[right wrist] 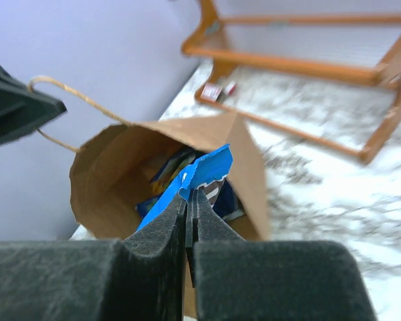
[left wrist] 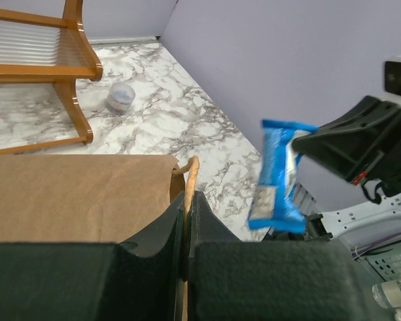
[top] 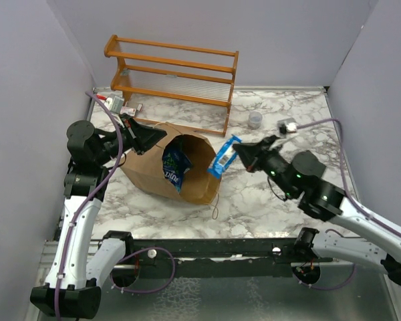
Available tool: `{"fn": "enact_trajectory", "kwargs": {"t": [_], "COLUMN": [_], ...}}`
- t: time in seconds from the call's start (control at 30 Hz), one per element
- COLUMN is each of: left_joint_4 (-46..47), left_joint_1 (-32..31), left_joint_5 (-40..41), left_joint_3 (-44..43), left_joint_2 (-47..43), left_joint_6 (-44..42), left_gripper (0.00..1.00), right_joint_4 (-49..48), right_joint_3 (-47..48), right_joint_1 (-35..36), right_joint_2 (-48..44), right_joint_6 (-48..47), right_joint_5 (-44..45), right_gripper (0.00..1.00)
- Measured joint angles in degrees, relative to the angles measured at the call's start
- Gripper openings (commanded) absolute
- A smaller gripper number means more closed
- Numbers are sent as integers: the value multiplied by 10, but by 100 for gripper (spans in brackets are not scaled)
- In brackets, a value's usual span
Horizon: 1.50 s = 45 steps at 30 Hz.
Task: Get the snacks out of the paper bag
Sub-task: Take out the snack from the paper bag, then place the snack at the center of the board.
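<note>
The brown paper bag (top: 202,168) lies on its side with its mouth facing right; it also shows in the left wrist view (left wrist: 73,194) and the right wrist view (right wrist: 250,160). My left gripper (top: 162,137) is shut on the bag's handle. My right gripper (top: 235,148) is shut on a bright blue snack packet (top: 223,159), held in the air just right of the bag's mouth; the packet also shows in the left wrist view (left wrist: 279,177) and the right wrist view (right wrist: 204,172). A larger dark blue pouch (top: 175,164) and more packets (right wrist: 166,170) lie inside the bag.
A wooden rack (top: 174,73) stands at the back. A small clear cup (top: 254,120) sits right of it. A small red-and-white packet (top: 115,105) lies at the back left. Grey walls close in left, back and right.
</note>
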<state>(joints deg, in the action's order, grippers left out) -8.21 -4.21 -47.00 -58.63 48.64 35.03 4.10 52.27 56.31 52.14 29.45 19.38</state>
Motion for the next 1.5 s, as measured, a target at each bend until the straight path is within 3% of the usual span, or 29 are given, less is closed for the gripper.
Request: {"fn": "enact_trajectory", "kwargs": {"t": [0.17,0.3,0.5,0.67,0.73,0.93,1.17,1.33,1.5], "left_joint_4": [0,0,-4,-2,0,9,46,70,86], "left_joint_1": [0,0,0,0,0,0,0,0,-5], "left_joint_5": [1,2,5,7,7,8,-25,-65,-90], "left_joint_3": [0,4,5,5,5,10,48,79,90], "left_joint_2": [0,0,1,6,8,9,7,-15,-36], "left_joint_6": [0,-1,-5,0,2,9,29,35,35], "left_gripper": [0,0,0,0,0,0,0,0,0], "right_joint_4": [19,17,54,88,89,47,-38,-121,-188], "right_joint_3": [-35,-63,-79,-77,-79,-111,-123,-139,-147], "right_joint_1": [0,0,0,-19,-60,-293,-474,-571,-616], "right_joint_2": [-153,-197,-124,-28,-8,37,184,265,316], "right_joint_6": [-75,-116,-132,-107,-95,-40,53,104,125], "right_joint_5": [106,196,316,351,328,148,-105,-231,-273], "right_gripper": [2,2,2,2,2,2,2,3,8]}}
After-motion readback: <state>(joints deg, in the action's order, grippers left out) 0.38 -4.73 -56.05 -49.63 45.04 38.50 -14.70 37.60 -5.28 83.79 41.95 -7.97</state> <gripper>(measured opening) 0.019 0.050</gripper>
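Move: The right hand already holds the blue snack just off the paper bag's mouth. Its destination is the bare tabletop about 19 cm ahead, 22 cm to its right and 31 cm down. The paper bag's middle is some 6 cm ahead, 15 cm left and 20 cm below; the clear jar is about 34 cm ahead, 14 cm right and 30 cm below. From the left hand, which holds the bag's handle, that bare spot lies about 18 cm ahead, 40 cm right and 37 cm down. Keeping its pinch on the end of the blue snack, the right hand first swings about 12 cm right and a little up, away from the bag's mouth, then sinks forward and farther right to the bare table on the near side of the jar, ending some 25 cm right, 24 cm lower and 17 cm farther out, while it turns nearly 40 degrees clockwise and ends with the fingers tipped some 30 degrees more downward. The left hand keeps the bag's handle pinched, staying almost still at first and late on easing about 3 cm back and slightly down with a 10-degree clockwise turn. ##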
